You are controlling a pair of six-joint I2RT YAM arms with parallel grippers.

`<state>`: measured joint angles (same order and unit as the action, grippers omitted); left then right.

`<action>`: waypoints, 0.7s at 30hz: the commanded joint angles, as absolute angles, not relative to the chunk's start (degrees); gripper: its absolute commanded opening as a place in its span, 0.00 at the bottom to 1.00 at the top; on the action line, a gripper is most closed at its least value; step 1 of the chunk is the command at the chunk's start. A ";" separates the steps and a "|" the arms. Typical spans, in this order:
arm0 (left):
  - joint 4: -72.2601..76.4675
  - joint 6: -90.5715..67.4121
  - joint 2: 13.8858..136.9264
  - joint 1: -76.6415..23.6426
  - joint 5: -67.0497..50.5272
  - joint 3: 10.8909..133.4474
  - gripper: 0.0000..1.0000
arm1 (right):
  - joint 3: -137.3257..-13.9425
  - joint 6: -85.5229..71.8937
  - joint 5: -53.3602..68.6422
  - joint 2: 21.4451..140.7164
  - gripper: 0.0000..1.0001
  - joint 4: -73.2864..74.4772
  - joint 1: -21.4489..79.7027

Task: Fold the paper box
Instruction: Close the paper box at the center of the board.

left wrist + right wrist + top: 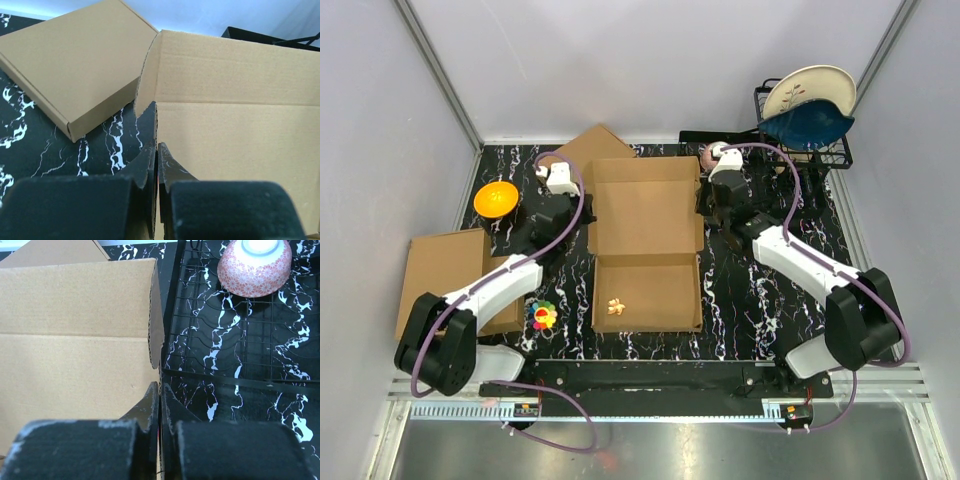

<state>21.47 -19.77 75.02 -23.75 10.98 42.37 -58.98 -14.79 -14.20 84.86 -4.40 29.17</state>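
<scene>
The paper box (645, 215) lies open in the middle of the table, brown corrugated cardboard with its lid panel toward the back and its tray toward the front. My left gripper (584, 214) is at the box's left edge. In the left wrist view that gripper (157, 147) is shut on the upright left side flap (148, 107), whose corrugated edge runs between the fingers. My right gripper (704, 205) is at the right edge. In the right wrist view it (160, 390) is shut on the right side flap (156, 325) of the box (75, 340).
A smaller closed cardboard box (590, 148) lies behind the left gripper, also (75, 65). A tan slab (445, 280) and an orange bowl (496, 198) sit at left. A dish rack (805, 140) with plates stands back right, with a pink bowl (255, 265) near it. A colourful toy (543, 316) lies front left.
</scene>
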 commanded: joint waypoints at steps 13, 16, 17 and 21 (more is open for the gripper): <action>46.83 -19.95 67.24 -36.38 37.35 28.32 0.00 | -45.46 -16.61 -26.80 74.80 0.00 -17.65 37.00; 55.87 -18.11 66.97 -37.18 36.04 24.72 0.00 | -41.24 -15.65 -27.77 72.69 0.00 -23.01 37.97; 61.21 -17.32 67.23 -37.44 35.77 23.83 0.00 | -40.35 -15.38 -28.21 72.34 0.00 -24.51 38.14; 71.17 -13.28 68.99 -38.76 34.63 21.19 0.00 | -36.04 -12.31 -29.88 71.11 0.00 -33.20 39.02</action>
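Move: The open tray of the paper box, where the raised lid is to come down, has its middle about 15 cm back and 12 cm to the right of the left hand, 9 cm lower. From the right hand it is also about 15 cm back, but 12 cm to the left. The orange bear in the tray lies some 18 cm back and 6 cm right of the left hand; the flat carton lies about 16 cm ahead and 2 cm left of that hand. The pink bowl is roughly 16 cm ahead and 5 cm right of the right hand. Both hands keep the lid's two side edges pinched in shut fingers and draw it together straight back towards the tray and the robot, each by about 5.5 cm, staying almost level after a slight early dip. As they come, both wrists tip their fingertips upward, the left by some 15 degrees and the right a little less, while the left also swings its fingers about 10 degrees counter-clockwise. ##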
